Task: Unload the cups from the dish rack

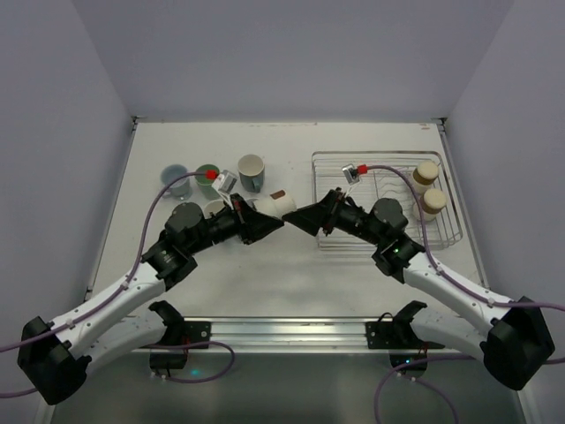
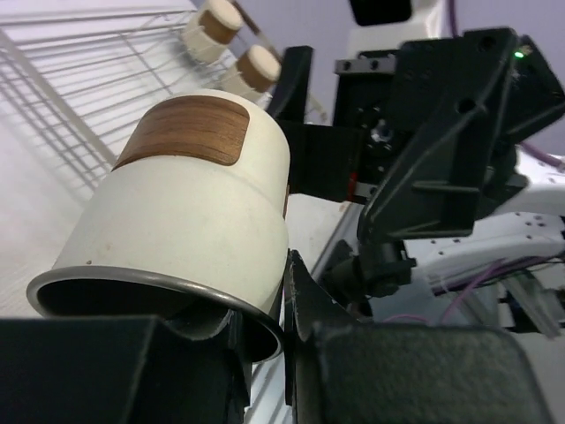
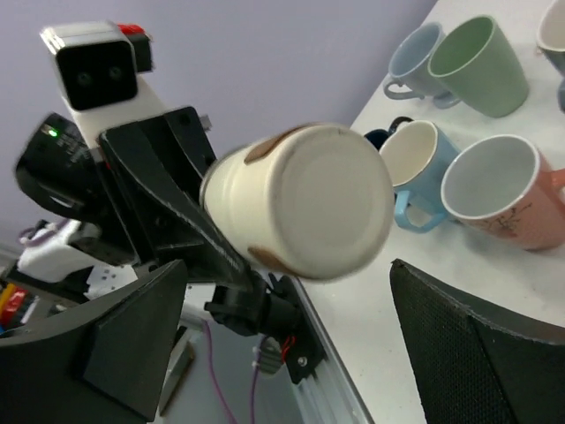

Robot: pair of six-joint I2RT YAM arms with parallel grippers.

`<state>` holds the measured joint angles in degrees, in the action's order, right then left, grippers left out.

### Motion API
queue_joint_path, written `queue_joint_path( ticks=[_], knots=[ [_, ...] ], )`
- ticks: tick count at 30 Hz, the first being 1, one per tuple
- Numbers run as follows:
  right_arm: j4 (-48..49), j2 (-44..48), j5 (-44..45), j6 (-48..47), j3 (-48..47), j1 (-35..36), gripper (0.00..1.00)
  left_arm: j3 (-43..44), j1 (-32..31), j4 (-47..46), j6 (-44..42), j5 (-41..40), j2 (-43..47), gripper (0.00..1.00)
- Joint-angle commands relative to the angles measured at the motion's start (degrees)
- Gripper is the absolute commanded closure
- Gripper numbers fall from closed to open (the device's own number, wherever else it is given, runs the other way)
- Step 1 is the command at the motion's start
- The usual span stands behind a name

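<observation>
A cream cup with a brown patch hangs in the air between the two arms, lying on its side. My left gripper is shut on its rim, one finger inside the mouth and one outside. My right gripper stands open around the cup's base end, its fingers well apart and off the cup. The silver wire dish rack sits at the right, with two beige cups in its far right end.
Several unloaded cups stand on the table at the left: a grey-blue one, a green one, a dark teal one, plus a light blue mug and a salmon-pink one. Walls close in the table.
</observation>
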<state>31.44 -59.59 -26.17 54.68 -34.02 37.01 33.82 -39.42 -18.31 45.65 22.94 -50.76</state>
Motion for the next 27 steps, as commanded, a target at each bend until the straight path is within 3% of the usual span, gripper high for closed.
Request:
queue_joint_path(
  ticks=[1,3,6,10,16,23,27],
  knots=[
    [-10.58,5.27,6.98,-8.25,-1.65,0.43,0.01,11.07,-0.22,26.77,-13.54,-6.23,1.81,1.00],
    [-18.99,8.25,9.99,-14.31,-2.54,0.34,0.01,16.85,-0.22,42.99,-20.05,-8.52,-0.12,1.00],
    [-27.97,12.65,16.75,-20.38,-3.07,0.25,0.01,19.96,-0.31,58.14,-24.20,-12.38,-2.23,1.00],
    [-35.03,17.57,23.00,-24.17,-2.98,-0.10,0.01,19.44,-0.39,68.56,-26.31,-15.81,-4.86,1.00],
    [-39.88,21.01,28.54,-25.84,-3.95,-0.19,0.01,16.01,-2.85,71.30,-26.93,-18.01,-11.45,1.00],
    [-40.14,21.19,29.69,-26.55,-3.60,-0.36,0.01,15.48,-6.63,66.57,-26.49,-19.43,-19.98,1.00],
    [-41.19,21.10,32.49,-26.99,-3.68,-0.28,0.01,15.74,-7.69,63.05,-26.75,-19.60,-25.33,0.95]
  ],
)
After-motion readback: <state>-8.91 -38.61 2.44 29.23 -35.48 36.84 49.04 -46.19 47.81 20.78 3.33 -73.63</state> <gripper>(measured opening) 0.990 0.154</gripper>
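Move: The clear patch of table I bring the cream cup to lies about 28 cm below my left hand, some 6 cm back and 9 cm left. Beyond that patch, the coral mug is about 6 cm ahead of this hand and 4 cm left, the light-blue mug 7 cm ahead and 14 cm left. From my empty right hand, the nearer cream cup still racked is about 11 cm ahead and 41 cm right, the farther one 20 cm ahead and 40 cm right, both some 22 cm below. Keeping the cream cup pinched at its rim, I swing my left hand down about 21 cm, left and somewhat back, to the near side of the coral mug, while the wrist turns some 75 degrees from pointing right to nearly straight down. My right hand, already free and wide open, backs off to the right towards the rack, sinking a little and turning clockwise. ##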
